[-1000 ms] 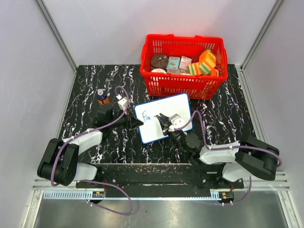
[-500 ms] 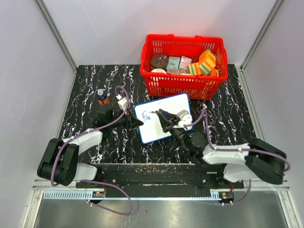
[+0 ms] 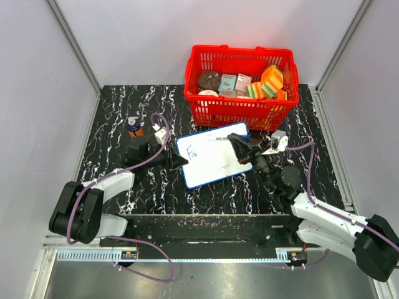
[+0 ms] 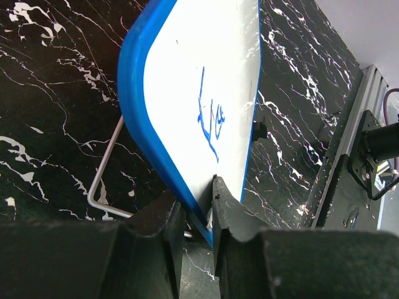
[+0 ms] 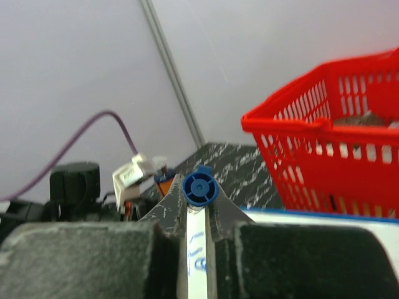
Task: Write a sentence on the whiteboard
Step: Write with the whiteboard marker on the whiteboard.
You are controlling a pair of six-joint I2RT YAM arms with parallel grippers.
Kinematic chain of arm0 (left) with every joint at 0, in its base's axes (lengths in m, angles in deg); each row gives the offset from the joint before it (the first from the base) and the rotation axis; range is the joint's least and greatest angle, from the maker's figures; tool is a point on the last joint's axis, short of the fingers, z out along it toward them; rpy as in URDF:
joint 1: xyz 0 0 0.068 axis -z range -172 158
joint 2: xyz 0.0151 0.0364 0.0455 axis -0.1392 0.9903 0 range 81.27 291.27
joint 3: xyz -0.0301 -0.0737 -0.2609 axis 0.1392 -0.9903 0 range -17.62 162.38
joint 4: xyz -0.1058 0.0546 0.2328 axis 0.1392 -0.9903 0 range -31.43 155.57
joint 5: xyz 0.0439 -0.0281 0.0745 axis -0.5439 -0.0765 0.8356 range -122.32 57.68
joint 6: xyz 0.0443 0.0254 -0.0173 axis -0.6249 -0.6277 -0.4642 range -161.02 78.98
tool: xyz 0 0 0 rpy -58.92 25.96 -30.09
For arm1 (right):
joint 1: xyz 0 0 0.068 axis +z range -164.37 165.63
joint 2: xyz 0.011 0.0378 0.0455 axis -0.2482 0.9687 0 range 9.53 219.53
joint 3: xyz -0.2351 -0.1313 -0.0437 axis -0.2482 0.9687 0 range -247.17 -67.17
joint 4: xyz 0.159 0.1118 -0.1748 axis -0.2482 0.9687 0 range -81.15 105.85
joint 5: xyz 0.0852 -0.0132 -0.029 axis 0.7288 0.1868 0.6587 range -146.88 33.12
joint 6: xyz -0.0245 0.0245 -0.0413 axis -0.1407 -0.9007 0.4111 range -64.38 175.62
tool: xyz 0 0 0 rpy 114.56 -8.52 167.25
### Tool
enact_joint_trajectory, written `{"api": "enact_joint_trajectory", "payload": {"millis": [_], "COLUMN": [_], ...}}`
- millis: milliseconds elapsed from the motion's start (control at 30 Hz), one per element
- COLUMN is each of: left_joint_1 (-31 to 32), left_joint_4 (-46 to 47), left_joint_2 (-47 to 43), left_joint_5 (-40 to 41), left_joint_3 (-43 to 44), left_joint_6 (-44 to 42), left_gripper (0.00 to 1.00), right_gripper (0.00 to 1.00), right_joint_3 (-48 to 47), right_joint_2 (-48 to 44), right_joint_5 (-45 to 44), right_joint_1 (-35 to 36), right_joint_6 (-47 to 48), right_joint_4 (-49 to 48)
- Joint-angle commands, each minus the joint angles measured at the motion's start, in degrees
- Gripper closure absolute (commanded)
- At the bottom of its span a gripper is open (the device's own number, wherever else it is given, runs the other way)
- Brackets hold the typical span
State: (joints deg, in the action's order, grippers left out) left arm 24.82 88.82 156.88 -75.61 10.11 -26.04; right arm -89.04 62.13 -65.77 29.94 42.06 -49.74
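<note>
The whiteboard (image 3: 215,163), white with a thin blue frame, stands tilted on the black marble table. Blue handwritten letters of the sentence (image 3: 192,151) sit in its upper left part. My left gripper (image 3: 178,161) is shut on the board's left edge. In the left wrist view the blue frame (image 4: 134,106) runs down between the two fingers and the letters (image 4: 211,117) show above. My right gripper (image 3: 240,148) hovers over the board's right end, shut on a marker (image 5: 199,189) with a white body and a blue end.
A red basket (image 3: 240,112) full of small packages stands just behind the board, and its wall (image 5: 336,156) fills the upper right of the right wrist view. A small bottle (image 3: 133,126) stands at the left. A wire stand (image 4: 100,187) props the board from behind.
My right arm has swung right with the marker, from just beside the letters to the board's right end. The left gripper and the board have stayed put.
</note>
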Motion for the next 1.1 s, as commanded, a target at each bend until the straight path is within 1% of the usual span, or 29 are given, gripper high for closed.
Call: {"api": "enact_joint_trajectory", "payload": {"millis": [0,67,167,300,433,500,667,867,1067], "left_joint_1": [-0.3,-0.3,-0.3,-0.3,-0.3,-0.3,-0.3,-0.3,-0.3], "left_joint_4": [-0.2,-0.2,-0.3,-0.4,-0.4,-0.4,-0.4,-0.5,-0.4], "left_joint_2": [1.0,1.0,1.1,1.3,1.3,1.2,1.4,1.4,1.4], "left_joint_5": [5.2,5.3,5.4,5.4,5.5,5.5,5.4,5.4,5.4], "left_joint_3": [0.9,0.8,0.9,1.0,1.1,1.1,1.2,1.1,1.1], "left_joint_6": [-8.0,-7.9,-7.9,-8.0,-8.0,-8.0,-8.0,-8.0,-8.0], "left_gripper": [1.0,1.0,1.0,1.0,1.0,1.0,1.0,1.0,1.0], "right_gripper": [1.0,1.0,1.0,1.0,1.0,1.0,1.0,1.0,1.0], "right_joint_3": [2.3,3.1,3.6,2.3,1.0,0.9,-0.6,-2.3,-1.4], "right_joint_2": [1.0,2.2,6.9,13.3,17.0,18.1,17.6,17.6,19.7], "right_joint_5": [5.6,4.8,4.9,5.5,6.0,5.8,5.5,-0.3,-3.7], "right_joint_1": [-1.1,-1.1,-1.2,-1.2,-1.0,-1.0,-0.3,4.1,4.7], "right_joint_6": [-6.6,-6.4,-5.7,-5.2,-5.1,-5.0,-3.1,3.0,3.5], "right_joint_4": [2.9,1.2,-3.2,-5.3,-7.0,-8.7,-7.4,-5.9,-9.3]}}
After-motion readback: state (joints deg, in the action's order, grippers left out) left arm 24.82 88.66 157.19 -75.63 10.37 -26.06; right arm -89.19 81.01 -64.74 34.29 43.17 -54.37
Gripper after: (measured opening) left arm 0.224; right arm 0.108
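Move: The blue letters near the whiteboard's left edge lie about 4 cm ahead of the right hand, 14 cm to its left and 18 cm below; the whiteboard's middle is about 3 cm ahead, 7 cm left and 20 cm below. The red basket stands roughly 28 cm ahead and 5 cm to the right, some 20 cm lower. From the left hand, the letters are about 4 cm ahead, 4 cm to the right and 3 cm higher. Bring the right gripper, still pinching the marker, down about 12 cm and some 4 cm left towards the blue letters, tipping its fingers downward by about 15 degrees. Then lift it 2 to 3 cm while easing another 2 cm left, so the tip hovers beside the letters. Keep the left gripper still on the board's left edge. ##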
